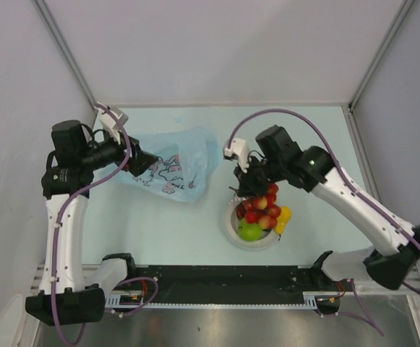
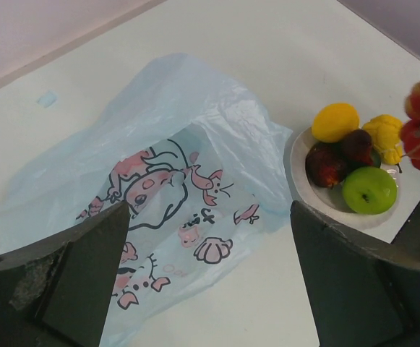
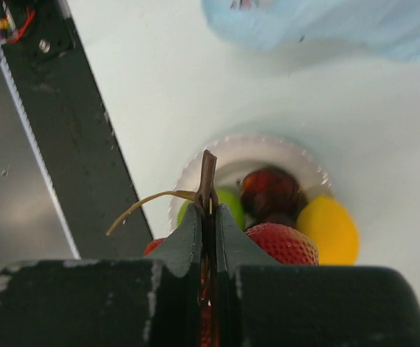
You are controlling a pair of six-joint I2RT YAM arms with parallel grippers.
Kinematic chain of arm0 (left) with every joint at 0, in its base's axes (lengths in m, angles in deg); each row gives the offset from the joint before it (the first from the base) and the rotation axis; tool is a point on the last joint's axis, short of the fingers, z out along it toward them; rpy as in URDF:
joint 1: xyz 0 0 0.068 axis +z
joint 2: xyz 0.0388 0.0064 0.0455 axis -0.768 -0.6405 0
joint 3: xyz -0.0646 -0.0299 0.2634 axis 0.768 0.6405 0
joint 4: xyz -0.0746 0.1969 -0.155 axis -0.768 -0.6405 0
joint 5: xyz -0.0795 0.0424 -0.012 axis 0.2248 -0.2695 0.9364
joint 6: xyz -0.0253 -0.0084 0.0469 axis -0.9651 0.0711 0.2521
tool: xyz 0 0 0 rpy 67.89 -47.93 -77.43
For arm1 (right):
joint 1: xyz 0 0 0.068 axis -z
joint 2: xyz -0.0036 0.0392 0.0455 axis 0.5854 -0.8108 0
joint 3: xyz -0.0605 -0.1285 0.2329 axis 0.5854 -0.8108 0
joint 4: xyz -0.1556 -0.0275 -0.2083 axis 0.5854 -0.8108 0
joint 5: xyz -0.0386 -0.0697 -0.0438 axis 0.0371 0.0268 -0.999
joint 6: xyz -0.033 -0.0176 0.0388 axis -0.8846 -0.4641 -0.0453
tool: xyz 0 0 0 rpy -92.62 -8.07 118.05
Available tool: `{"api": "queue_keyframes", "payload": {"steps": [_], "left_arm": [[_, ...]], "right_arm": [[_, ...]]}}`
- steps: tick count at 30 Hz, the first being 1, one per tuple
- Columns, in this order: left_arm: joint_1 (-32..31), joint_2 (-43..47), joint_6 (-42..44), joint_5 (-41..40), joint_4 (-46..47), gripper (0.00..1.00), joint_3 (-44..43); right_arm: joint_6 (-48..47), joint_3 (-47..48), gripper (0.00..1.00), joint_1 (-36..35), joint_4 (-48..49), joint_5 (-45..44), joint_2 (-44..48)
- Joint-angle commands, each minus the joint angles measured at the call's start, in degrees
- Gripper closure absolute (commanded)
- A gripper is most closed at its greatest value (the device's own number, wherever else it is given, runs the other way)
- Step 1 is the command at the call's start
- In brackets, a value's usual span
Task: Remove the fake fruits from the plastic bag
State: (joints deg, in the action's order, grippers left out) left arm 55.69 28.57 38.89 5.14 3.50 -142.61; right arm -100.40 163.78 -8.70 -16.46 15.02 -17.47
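Note:
The light-blue plastic bag (image 1: 175,168) lies crumpled and flat on the table; it also shows in the left wrist view (image 2: 173,166). My left gripper (image 1: 142,162) is open and empty over the bag's left part, its fingers (image 2: 87,278) wide apart. My right gripper (image 1: 251,185) is shut on the brown stem (image 3: 209,177) of the red grapes (image 1: 263,205), which hang over the white plate (image 1: 233,233). In the plate lie a green apple (image 2: 369,189), a lemon (image 2: 335,121), a yellow bell pepper (image 2: 384,134) and a dark maroon fruit (image 2: 327,165). I cannot make out the avocado.
The plate stands at the table's near middle, right of the bag. A black rail (image 1: 224,278) runs along the near edge, also in the right wrist view (image 3: 72,137). White walls enclose the table at the back and sides.

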Motion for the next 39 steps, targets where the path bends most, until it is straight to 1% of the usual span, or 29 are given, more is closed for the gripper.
{"api": "queue_keyframes", "payload": {"steps": [1, 3, 4, 7, 11, 16, 19, 27, 33, 39], "left_arm": [[-1.0, -3.0, 4.6, -0.9, -1.5, 0.02, -3.7], [-0.9, -4.6, 4.4, -1.5, -1.3, 0.02, -4.6], [-1.0, -5.1, 4.2, -1.6, -1.3, 0.03, -4.7], [-1.0, -5.6, 3.8, -1.9, -1.2, 0.02, -5.0], [-1.0, -5.4, 4.5, -2.6, -2.1, 0.02, -4.7], [-1.1, -4.9, 4.3, -2.9, -2.1, 0.02, -4.2], [-1.1, -4.4, 4.5, -3.0, -2.0, 0.02, -3.8], [-1.1, -3.4, 3.8, -2.3, -0.9, 0.02, -0.8], [-1.0, -3.3, 3.8, -2.4, -0.4, 0.02, 0.2], [-1.2, -3.2, 3.2, -2.0, 0.5, 0.02, 1.7]], "right_arm": [[3.9, -11.0, 1.0, 0.1, 1.5, -0.4, 12.8], [5.4, -13.9, 1.0, 0.1, 3.8, -1.4, 17.1], [6.3, -16.4, 1.0, 0.1, 4.5, -1.8, 18.0], [6.5, -19.1, 1.0, -0.3, 7.2, -2.8, 19.9], [7.7, -24.0, 1.0, 0.2, 11.2, -4.0, 19.9], [10.8, -27.5, 1.0, 1.1, 16.2, -4.2, 19.7], [10.0, -28.1, 0.97, 0.9, 18.1, -3.8, 18.1], [7.1, -29.8, 0.96, 1.1, 20.1, -4.3, 14.4], [6.6, -29.9, 0.86, 1.1, 21.3, -3.6, 12.4], [5.9, -30.2, 0.72, 1.1, 20.6, -2.2, 11.0]]}}
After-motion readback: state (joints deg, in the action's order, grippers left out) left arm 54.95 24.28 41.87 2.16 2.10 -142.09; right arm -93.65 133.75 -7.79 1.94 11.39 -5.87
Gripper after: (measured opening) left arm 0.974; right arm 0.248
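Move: Just about straight below the right hand, some 3 cm to its right and 23 cm down, stands the bowl that the held bunch of red fruit is bound for. In it the green apple lies about 4 cm back and 3 cm right of this hand, the lemon 8 cm ahead and 8 cm right; the yellow pear is roughly 1 cm ahead and 13 cm right. From the left hand the bowl is about 28 cm right, 6 cm back and 31 cm below. Swinging back and to the right about 5 cm each way, the right hand carries the bunch by its stem, then sinks some 8 cm towards the bowl while easing a few centimetres forward and slightly left. Near the end its fingers part to about a quarter open, the stem still between the tips. The empty left hand, wide open, drifts about 3 cm down and 2 cm forward over the bag. ##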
